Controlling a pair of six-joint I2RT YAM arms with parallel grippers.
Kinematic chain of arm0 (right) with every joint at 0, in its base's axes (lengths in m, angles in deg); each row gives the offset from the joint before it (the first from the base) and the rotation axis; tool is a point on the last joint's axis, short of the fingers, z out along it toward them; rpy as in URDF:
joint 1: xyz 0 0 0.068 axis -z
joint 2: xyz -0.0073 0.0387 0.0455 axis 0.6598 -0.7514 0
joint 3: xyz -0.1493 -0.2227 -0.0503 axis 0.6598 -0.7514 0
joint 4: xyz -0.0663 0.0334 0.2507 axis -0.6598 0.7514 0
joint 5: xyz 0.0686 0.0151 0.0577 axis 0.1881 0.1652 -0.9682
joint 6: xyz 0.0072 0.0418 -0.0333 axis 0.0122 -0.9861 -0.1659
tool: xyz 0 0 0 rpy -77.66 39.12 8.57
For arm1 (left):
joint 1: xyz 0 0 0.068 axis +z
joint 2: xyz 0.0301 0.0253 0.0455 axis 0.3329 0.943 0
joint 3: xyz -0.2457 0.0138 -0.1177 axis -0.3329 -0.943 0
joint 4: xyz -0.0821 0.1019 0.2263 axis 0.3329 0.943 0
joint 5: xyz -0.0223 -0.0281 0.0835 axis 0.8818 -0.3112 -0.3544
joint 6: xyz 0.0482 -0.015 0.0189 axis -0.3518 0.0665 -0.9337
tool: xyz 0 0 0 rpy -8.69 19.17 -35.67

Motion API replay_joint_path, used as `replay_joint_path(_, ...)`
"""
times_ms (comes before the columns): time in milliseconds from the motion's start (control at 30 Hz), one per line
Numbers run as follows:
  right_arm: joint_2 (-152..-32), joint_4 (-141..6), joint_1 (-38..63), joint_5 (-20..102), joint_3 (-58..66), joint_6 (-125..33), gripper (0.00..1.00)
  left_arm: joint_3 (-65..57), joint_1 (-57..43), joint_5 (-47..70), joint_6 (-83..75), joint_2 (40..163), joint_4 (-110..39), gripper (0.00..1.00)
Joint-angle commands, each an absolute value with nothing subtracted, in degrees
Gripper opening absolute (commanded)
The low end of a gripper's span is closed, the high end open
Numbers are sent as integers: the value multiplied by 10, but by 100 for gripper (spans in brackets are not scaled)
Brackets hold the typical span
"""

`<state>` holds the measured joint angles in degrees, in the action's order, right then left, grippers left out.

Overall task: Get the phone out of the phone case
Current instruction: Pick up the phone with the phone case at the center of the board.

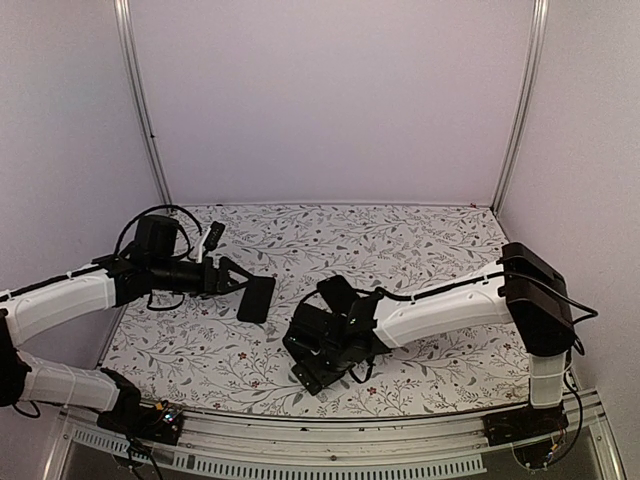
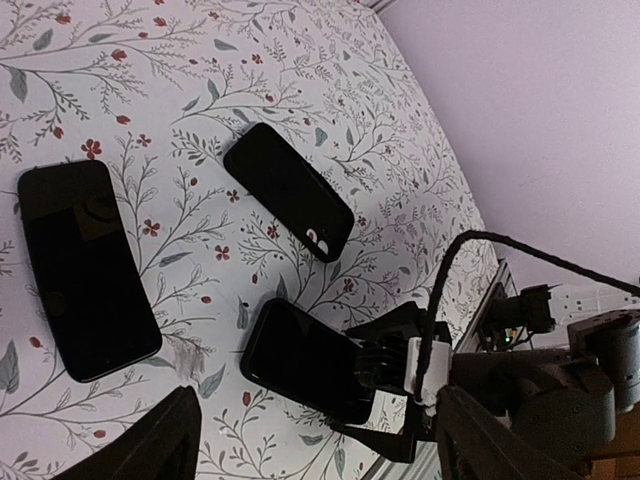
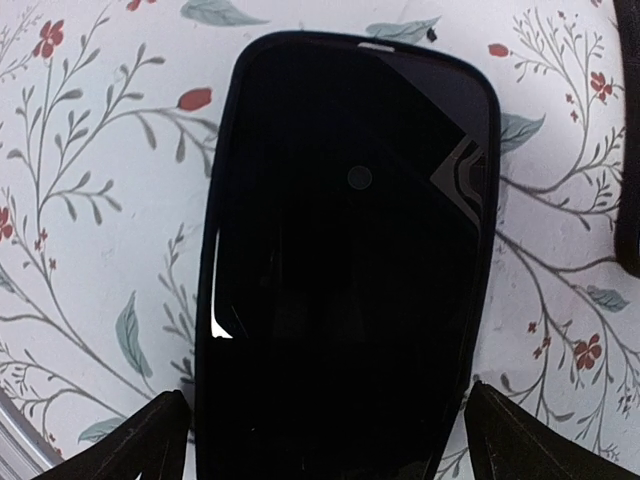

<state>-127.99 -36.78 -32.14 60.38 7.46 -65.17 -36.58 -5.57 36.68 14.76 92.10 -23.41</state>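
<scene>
A black phone in its black case (image 3: pixel 345 270) lies screen up between my right gripper's fingers (image 3: pixel 150 440), which stand open beside its two long edges near one end. It lies flat on the table's front middle; it also shows in the left wrist view (image 2: pixel 300 355). My left gripper (image 1: pixel 238 277) is open and empty, hovering left of centre just beside a second black phone (image 1: pixel 257 298). That phone lies flat in the left wrist view (image 2: pixel 85 265).
A third black slab with a small camera hole (image 2: pixel 288 190) (image 1: pixel 340 292) lies flat on the floral tablecloth (image 1: pixel 430 240), just behind the right gripper. White walls and metal posts close the back and sides.
</scene>
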Motion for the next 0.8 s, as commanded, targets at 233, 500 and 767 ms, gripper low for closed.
replay_joint_path(233, -1366, -326, -285, 597, 146, -637, 99, -366, -61, 361, 136, 907, -237, 83)
replay_joint_path(500, -1356, -353, -281, 562, 88, -666, 73, -366, -61, 366, 136, 909, -239, 83)
replay_joint_path(767, -1335, -369, -282, 602, 60, -674, 60, -374, -63, 374, 147, 914, -246, 83)
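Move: The phone in its case lies flat just below the open right fingers, which straddle its near end; its middle is about 3 cm ahead of the right hand, 2 cm to its left and 1 cm down. A far phone lies roughly 18 cm ahead of that hand and 5 cm to its right, a left phone some 19 cm ahead and 16 cm to its left. From the left hand the cased phone is about 7 cm back, 15 cm right and 16 cm below. Low over the board, the right hand slides forward and somewhat left along the cased phone, about 3 cm from its near end towards its middle, the wide-open fingers keeping one to each side and the hand sinking hardly at all. Once there it stops and the fingers close by a bit over a quarter of their range, pinching the phone case across its two long edges, with only a few degrees of wrist tilt. ##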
